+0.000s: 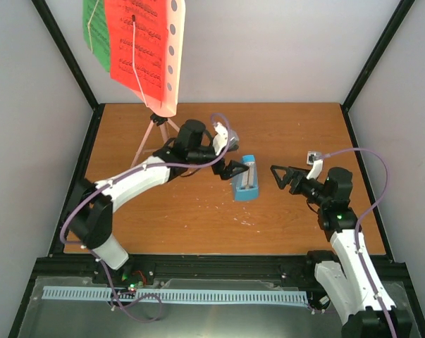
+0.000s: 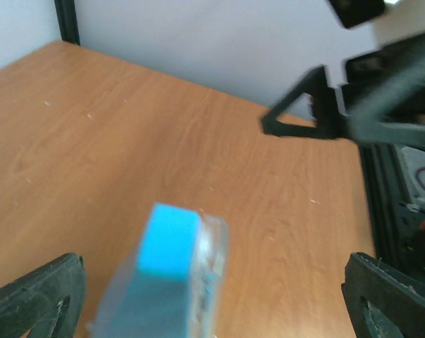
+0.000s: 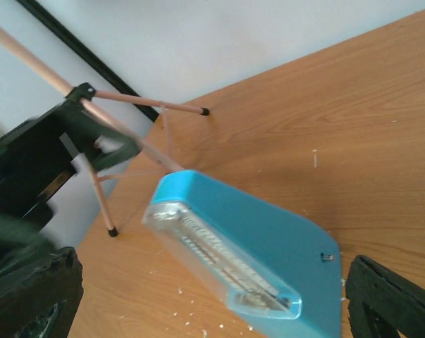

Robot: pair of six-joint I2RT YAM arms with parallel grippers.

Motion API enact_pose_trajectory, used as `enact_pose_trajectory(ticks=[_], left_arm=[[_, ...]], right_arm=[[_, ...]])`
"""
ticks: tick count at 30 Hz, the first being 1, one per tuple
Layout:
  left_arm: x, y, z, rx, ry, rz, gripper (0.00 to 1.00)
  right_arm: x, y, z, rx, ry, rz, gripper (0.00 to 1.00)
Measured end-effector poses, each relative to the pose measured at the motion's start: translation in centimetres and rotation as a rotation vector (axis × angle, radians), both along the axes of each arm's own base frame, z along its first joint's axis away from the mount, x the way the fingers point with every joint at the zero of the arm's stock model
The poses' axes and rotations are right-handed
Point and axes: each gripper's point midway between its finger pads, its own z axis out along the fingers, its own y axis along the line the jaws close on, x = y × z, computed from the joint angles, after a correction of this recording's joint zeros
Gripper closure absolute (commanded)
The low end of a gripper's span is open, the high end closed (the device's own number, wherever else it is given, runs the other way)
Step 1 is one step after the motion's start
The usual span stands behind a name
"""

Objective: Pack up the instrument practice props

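The small blue metronome (image 1: 246,180) with its clear cover rests on the wooden table (image 1: 198,218) near the middle. My left gripper (image 1: 235,171) is at its left side and open. In the left wrist view the metronome (image 2: 163,282) sits between the wide-apart fingers (image 2: 36,296), touching neither. My right gripper (image 1: 279,177) hangs open just right of it, and the metronome (image 3: 254,239) fills the middle of that wrist view. The pink tripod music stand (image 1: 171,63) stands at the back left, holding a red page (image 1: 138,42) and a green page (image 1: 96,32).
The stand's thin legs (image 3: 127,105) spread over the table's back left, close behind my left arm (image 1: 138,176). Grey walls and a black frame (image 1: 360,77) enclose the table. Small white crumbs (image 1: 247,220) lie in front of the metronome.
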Motion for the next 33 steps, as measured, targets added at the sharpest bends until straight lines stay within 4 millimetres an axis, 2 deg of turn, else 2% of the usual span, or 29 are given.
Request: enact_pose_trajectory(ticks=[3,6,11,16,23,33], left_arm=[[2.4,-1.9,0.3,0.013,-0.055,-0.016,0.0],[3.7,-3.0,-0.4,0.032,-0.079,-0.042,0.01],[3.4,-4.0,-2.8,0.063,-0.035,-0.125,0.04],[2.7,-4.0,-4.8,0.095,0.011,-0.163,0.23],[2.6,-4.0,-4.9,0.097,0.004,-0.174,0.41],[2.9,-4.1,-4.7,0.097,-0.03,-0.163,0.54]], right_arm=[[-1.2,0.3,0.8,0.005,-0.023,0.025,0.0],[-2.1,0.5,1.3,0.008,-0.034,0.037,0.0],[-2.9,0.5,1.5,0.009,-0.039,0.039,0.0],[-3.3,0.4,0.5,0.01,-0.016,0.031,0.0],[-3.4,0.2,-0.8,0.015,0.023,0.016,0.0],[-3.5,-0.1,-1.1,0.008,0.024,-0.009,0.0]])
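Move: The metronome stands upright ahead of the left fingertips: its middle is about 2 cm forward of that hand, 5 cm to its right and some 12 cm below, with the narrow top much nearer its height. The music stand's nearest foot is roughly 9 cm forward, 5 cm left and 23 cm down. From the right hand, the metronome's middle lies about 6 cm forward, 9 cm left and 12 cm below. The left hand brings its open fingers about 4 cm to the right and 3 cm forward towards the metronome's top, then sinks some 5 cm over it, turning about 10 degrees clockwise, and closes to roughly half open so that one finger bears on the clear front and the other on the back. Meanwhile the right hand draws back some 3.5 cm towards its base, away from the metronome, its fingers staying wide open. ##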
